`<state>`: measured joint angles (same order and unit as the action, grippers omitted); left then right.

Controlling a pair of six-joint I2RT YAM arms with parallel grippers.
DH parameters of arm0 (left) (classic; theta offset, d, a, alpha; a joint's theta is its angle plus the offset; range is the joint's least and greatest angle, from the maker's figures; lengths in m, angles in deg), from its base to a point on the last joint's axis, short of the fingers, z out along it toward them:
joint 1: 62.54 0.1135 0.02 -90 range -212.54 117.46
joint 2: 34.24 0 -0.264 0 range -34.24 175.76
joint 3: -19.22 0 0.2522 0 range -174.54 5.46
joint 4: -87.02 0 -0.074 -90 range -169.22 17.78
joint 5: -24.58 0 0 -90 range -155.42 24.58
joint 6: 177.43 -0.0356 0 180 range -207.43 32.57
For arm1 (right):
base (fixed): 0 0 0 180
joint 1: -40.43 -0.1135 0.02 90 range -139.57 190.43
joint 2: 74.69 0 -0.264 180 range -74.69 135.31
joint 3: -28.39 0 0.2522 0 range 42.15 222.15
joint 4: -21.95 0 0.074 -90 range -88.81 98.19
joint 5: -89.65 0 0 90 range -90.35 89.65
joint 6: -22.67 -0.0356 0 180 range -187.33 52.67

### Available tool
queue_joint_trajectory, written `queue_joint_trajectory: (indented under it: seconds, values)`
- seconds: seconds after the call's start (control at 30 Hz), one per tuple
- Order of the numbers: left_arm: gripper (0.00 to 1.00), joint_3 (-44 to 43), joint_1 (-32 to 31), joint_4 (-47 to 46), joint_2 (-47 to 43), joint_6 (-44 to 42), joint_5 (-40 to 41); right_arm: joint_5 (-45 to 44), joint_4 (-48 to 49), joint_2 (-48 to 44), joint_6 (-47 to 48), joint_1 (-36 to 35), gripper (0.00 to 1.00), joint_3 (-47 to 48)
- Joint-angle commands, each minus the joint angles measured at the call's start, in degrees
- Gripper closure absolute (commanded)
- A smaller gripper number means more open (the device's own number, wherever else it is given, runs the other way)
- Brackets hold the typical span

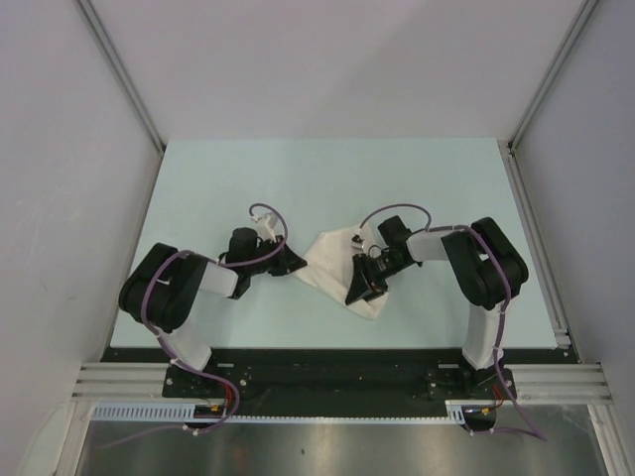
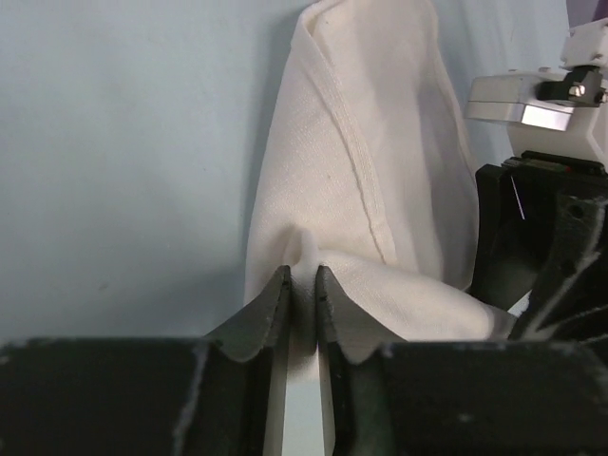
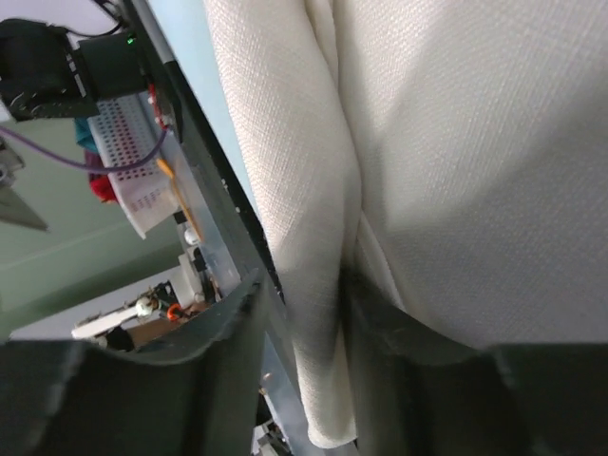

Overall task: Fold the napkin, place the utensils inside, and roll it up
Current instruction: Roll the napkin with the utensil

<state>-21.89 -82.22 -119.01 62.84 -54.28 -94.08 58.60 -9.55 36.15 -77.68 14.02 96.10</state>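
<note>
The white napkin (image 1: 332, 260) lies bunched and folded at the middle of the table, between my two arms. My left gripper (image 1: 298, 263) is at its left corner. In the left wrist view that gripper (image 2: 302, 275) is shut, pinching a small ridge of the napkin (image 2: 370, 152). My right gripper (image 1: 359, 291) sits over the napkin's near right part. In the right wrist view its jaws (image 3: 304, 290) stand apart around a hanging fold of the napkin (image 3: 456, 142), with a gap beside the left finger. The utensils are out of view.
The pale green table (image 1: 248, 178) is boxed in by grey walls on the left, back and right. An aluminium rail (image 1: 536, 238) runs along its right edge. The black front rail (image 1: 327, 367) carries both arm bases. The right arm's wrist (image 2: 541, 218) stands close to my left gripper.
</note>
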Motion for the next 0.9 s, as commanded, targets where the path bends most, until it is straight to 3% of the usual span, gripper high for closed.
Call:
queue_joint_trajectory:
  seconds: [0.0, 0.17, 0.3, 0.47, 0.67, 0.87]
  values:
    - [0.83, -2.0, -0.4, 0.5, 1.6, 0.1, -2.0, -13.8, -9.7, -4.0, 2.4, -0.1, 0.48, 3.5]
    - [0.84, -3.1, -0.4, 2.0, 3.1, -0.1, -2.1, -24.7, -17.4, -9.2, 3.2, -0.7, 0.36, 10.5]
    - [0.84, -3.6, -0.4, 2.2, 3.8, 0.3, -2.8, -37.3, -17.8, -13.3, 4.6, -5.1, 0.33, 14.8]
    - [0.84, -3.9, -0.4, 2.7, 3.7, 0.3, -3.0, -53.5, -9.0, -17.1, 6.8, -16.5, 0.32, 13.7]
    - [0.84, -4.2, -0.5, 3.2, 3.7, 0.2, -3.3, -69.7, -1.3, -14.4, 13.3, -28.4, 0.31, 11.9]
    - [0.84, -4.4, -0.5, 3.6, 3.6, 0.2, -3.3, -71.9, 3.8, -12.3, 16.9, -32.3, 0.32, 9.8]
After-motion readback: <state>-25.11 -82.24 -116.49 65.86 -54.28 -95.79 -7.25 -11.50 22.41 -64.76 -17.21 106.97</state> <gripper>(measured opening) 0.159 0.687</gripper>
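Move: The right hand's fingers are around the lower right part of the rolled edge. The middle of the roll, where this hand heads, lies about 4 cm ahead, 6 cm left and 1 cm lower. The roll's right end is roughly 4 cm back and 4 cm right; the napkin's flat part spreads some 10 cm straight ahead. From the left hand, shut on the roll's left end, that middle lies about 5 cm back and 5 cm right, slightly lower. Letting go of the roll, the right fingers open wide and come free of the cloth, going forward and up about 6 cm. The hand then swings left and partly back to above the middle of the roll, sinking a little at the end, while its wrist turns some 70 degrees to point the fingers steeply down, astride the roll. The left hand keeps its pinch on the left end, nearly still. ##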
